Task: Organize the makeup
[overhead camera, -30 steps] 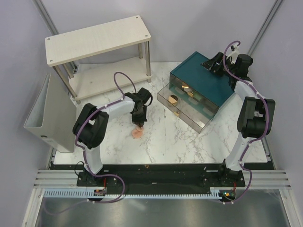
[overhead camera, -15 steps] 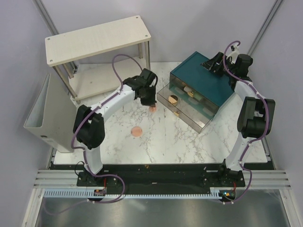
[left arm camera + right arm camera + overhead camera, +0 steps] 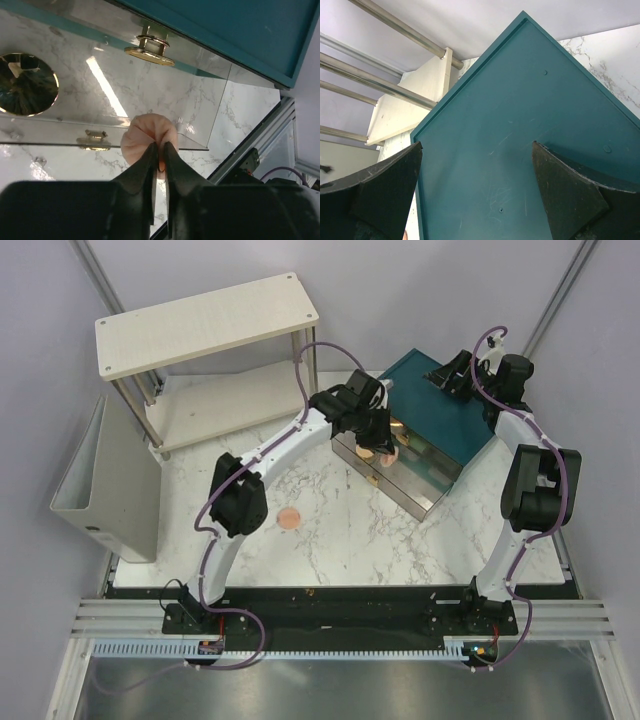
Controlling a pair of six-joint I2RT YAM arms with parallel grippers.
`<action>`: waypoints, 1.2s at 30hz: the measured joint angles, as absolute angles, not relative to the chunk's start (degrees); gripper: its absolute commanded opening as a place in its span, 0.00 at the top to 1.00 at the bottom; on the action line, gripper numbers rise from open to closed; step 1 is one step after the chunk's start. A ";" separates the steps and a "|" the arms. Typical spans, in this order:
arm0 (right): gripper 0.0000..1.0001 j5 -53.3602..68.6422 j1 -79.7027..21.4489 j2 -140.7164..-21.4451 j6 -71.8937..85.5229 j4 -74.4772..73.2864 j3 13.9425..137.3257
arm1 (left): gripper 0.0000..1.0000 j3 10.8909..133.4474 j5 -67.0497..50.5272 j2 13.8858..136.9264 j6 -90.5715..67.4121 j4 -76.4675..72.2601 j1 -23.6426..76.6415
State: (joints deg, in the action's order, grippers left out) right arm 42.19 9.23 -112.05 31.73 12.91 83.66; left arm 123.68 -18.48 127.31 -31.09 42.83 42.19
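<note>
My left gripper [image 3: 161,150] is shut on the peach-pink sponge [image 3: 140,135], which bulges out past the fingertips. It hangs over the clear open drawers [image 3: 150,95] of the teal box [image 3: 440,410]. In the top view the left gripper [image 3: 382,445] is above the drawer fronts. The round gold-rimmed pot [image 3: 25,84] with a dark centre lies in a drawer, left of the sponge. A small round pink piece [image 3: 290,517] lies on the marble table. My right gripper [image 3: 477,185] is wide open and empty over the teal box's lid [image 3: 520,130]. The tube and the mint piece are not visible.
A two-tier pale wooden shelf [image 3: 210,330] stands at the back left. A grey bin [image 3: 95,490] stands at the table's left edge. The drawers have gold handles [image 3: 150,50]. The table's right rail [image 3: 250,160] is near the drawers.
My left arm lifted the sponge from the table's middle and carried it back and right to over the open drawers. The pink round piece stayed on the table. The right arm has not moved.
</note>
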 measured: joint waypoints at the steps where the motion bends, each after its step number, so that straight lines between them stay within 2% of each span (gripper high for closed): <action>1: 0.02 42.19 9.23 -112.05 31.73 12.91 83.66 | 0.58 124.38 -18.94 128.35 -31.18 42.89 42.44; 3: 0.02 42.19 9.23 -112.05 31.70 12.91 83.66 | 0.47 125.47 -19.99 130.32 -31.79 43.13 42.87; 4: 0.02 42.19 9.23 -112.05 31.70 12.91 83.66 | 0.45 125.78 -20.29 131.00 -32.14 43.20 43.00; 14: 0.02 42.22 9.23 -112.05 31.70 12.91 83.64 | 0.46 123.92 -18.06 129.84 -32.16 43.18 42.65; 18: 0.02 42.22 9.21 -112.05 31.70 12.91 83.64 | 0.46 113.36 -14.70 121.69 -31.00 43.20 41.41; 24: 0.02 42.26 9.21 -112.05 31.73 12.99 83.59 | 0.44 89.38 -10.22 102.85 -30.72 43.55 36.82; 26: 0.02 42.28 9.21 -112.05 31.75 13.15 83.50 | 0.41 82.21 -8.93 98.50 -30.81 43.16 35.59; 31: 0.02 42.46 9.21 -112.05 31.75 13.43 83.37 | 0.33 70.11 -7.55 95.68 -31.92 44.16 35.22; 36: 0.02 42.70 9.21 -112.05 31.79 14.17 83.00 | 0.32 66.30 -5.93 96.36 -33.91 44.60 34.85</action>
State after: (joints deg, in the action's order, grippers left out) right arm 42.70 9.21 -112.05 31.79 14.17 83.00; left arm 66.30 -5.93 96.36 -33.91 44.60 34.85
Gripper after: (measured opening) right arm 0.979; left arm 0.675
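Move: My left hand holds a powder puff above the open clear drawer. Its landing spot is about 14 cm below, 4 cm to the right and level fore and aft. The gold compact in the drawer lies some 9 cm ahead, 4 cm left; the teal cabinet's middle 13 cm ahead, 10 cm right. The other puff lies about 9 cm back, 23 cm left on the table. From my right hand the spot is roughly 21 cm back, 7 cm left. I lower my left hand about 2.5 cm, easing slightly right, and open the fingers past half to let the puff go into the drawer. Then I swing away left some 23 cm and back about 12, first level, then sinking 9 cm towards the remaining puff. The wrist turns some 30 degrees so the fingers point more steeply down, and they spread a little further, without touching it. ##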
